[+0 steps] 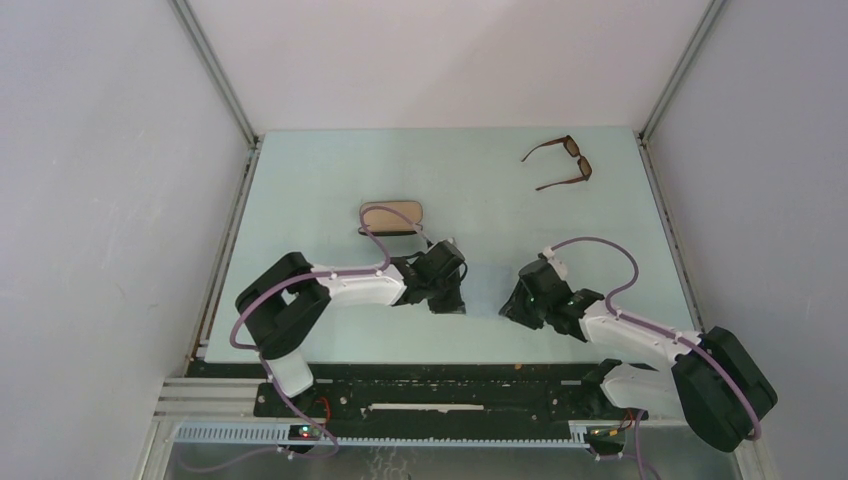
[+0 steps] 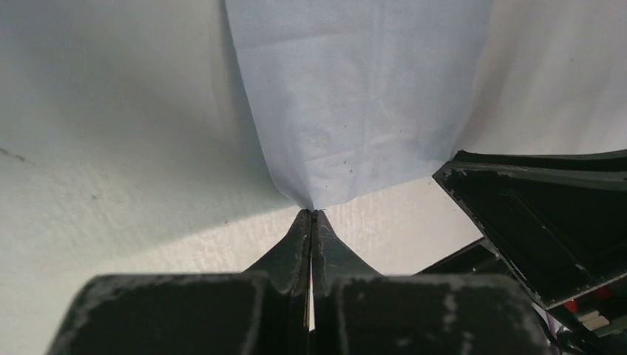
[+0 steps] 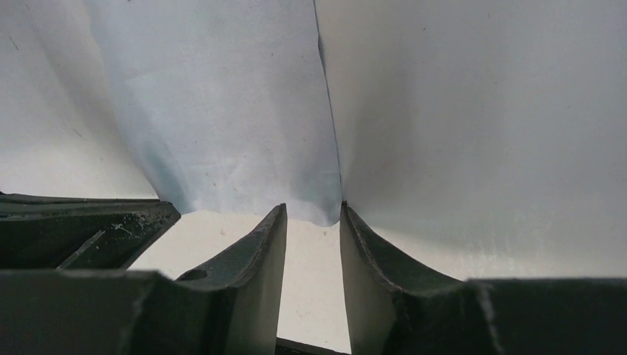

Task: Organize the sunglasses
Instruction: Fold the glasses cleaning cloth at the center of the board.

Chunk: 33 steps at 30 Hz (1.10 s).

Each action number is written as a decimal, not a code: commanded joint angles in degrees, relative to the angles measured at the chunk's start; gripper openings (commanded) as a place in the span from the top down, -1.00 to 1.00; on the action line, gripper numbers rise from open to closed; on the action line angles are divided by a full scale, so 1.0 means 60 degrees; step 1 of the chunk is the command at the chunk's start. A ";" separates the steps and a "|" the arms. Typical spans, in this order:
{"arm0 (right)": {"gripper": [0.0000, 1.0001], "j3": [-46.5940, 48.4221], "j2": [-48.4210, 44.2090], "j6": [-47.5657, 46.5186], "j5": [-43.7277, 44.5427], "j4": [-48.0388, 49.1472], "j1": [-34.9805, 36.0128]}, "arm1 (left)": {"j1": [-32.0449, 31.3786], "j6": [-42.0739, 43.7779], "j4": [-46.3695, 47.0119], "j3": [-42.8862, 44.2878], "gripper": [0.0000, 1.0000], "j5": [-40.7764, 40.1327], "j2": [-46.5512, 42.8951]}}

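The brown-framed sunglasses [image 1: 562, 163] lie unfolded at the far right of the table, well away from both arms. A pale blue cloth [image 2: 355, 96] spreads on the table between the grippers. My left gripper [image 2: 311, 212] is shut, and a corner of the cloth runs right into its tips. In the top view this gripper [image 1: 458, 300] sits near the table's middle front. My right gripper [image 3: 313, 207] stands open, with the cloth's [image 3: 236, 111] near edge lying just ahead of its fingertips [image 3: 277, 222]. It [image 1: 512, 303] faces the left one.
An oblong black case [image 1: 392, 217] with tan lining stands open behind the left gripper. Grey walls with metal rails [image 1: 655, 200] close in the table on the left, right and back. The right arm's gripper body [image 2: 547, 214] shows in the left wrist view.
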 commanded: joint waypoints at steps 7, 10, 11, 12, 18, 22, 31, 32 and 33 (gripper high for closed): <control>0.50 -0.0236 0.0129 0.0171 0.0260 0.0189 0.0062 | -0.0108 -0.0197 0.0252 -0.0177 1.00 0.0045 -0.0495; 0.68 -0.0232 0.0151 0.0127 0.0329 0.0190 0.0040 | -0.0104 -0.0175 0.0227 -0.0156 1.00 0.0030 -0.0500; 0.77 -0.0239 0.0151 0.0127 0.0346 0.0180 0.0036 | -0.0104 -0.0169 0.0208 -0.0142 1.00 0.0017 -0.0497; 0.84 -0.0231 0.0138 0.0099 0.0346 0.0182 0.0004 | -0.0104 -0.0168 0.0188 -0.0133 1.00 -0.0001 -0.0500; 1.00 -0.0172 -0.0019 -0.0312 0.0178 0.0255 -0.0200 | -0.0078 -0.0049 -0.0039 0.0178 1.00 -0.0095 -0.0442; 1.00 -0.0036 -0.0097 -0.0576 -0.0048 0.0295 -0.0519 | 0.0075 -0.0007 -0.0187 0.0418 1.00 -0.0134 -0.0377; 1.00 0.0577 0.0237 -0.1118 -0.0348 0.0288 -0.0941 | 0.0506 0.0476 -0.0589 0.1134 1.00 -0.0395 -0.0109; 1.00 0.0655 0.0283 -0.1162 -0.0387 0.0280 -0.0980 | 0.0542 0.0544 -0.0625 0.1215 1.00 -0.0388 -0.0085; 1.00 0.0731 0.0340 -0.1206 -0.0417 0.0275 -0.0998 | 0.0564 0.0573 -0.0623 0.1274 1.00 -0.0392 -0.0084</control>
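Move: The cleaning cloth lies flat, its middle about 6 cm ahead and 5 cm to the right of the left hand and roughly 1 cm below; that hand already pinches its near left corner. From the right hand the middle is some 6 cm ahead and 4 cm left, 1 cm below. The open glasses case stands about 21 cm ahead and 15 cm left of the left hand, the sunglasses roughly 36 cm ahead and 16 cm right of the right hand. The cloth's near right corner is pinched as the right fingers sink half a centimetre and close from nearly half open to shut; the right hand then draws about 1 cm rightward, spreading the near edge. Gripping both corners, the hands begin lifting that edge and carrying it forward towards the cloth's far side, the left about 2.5 cm forward and 1.5 cm up, the right about 1.5 cm forward, rising slightly. ##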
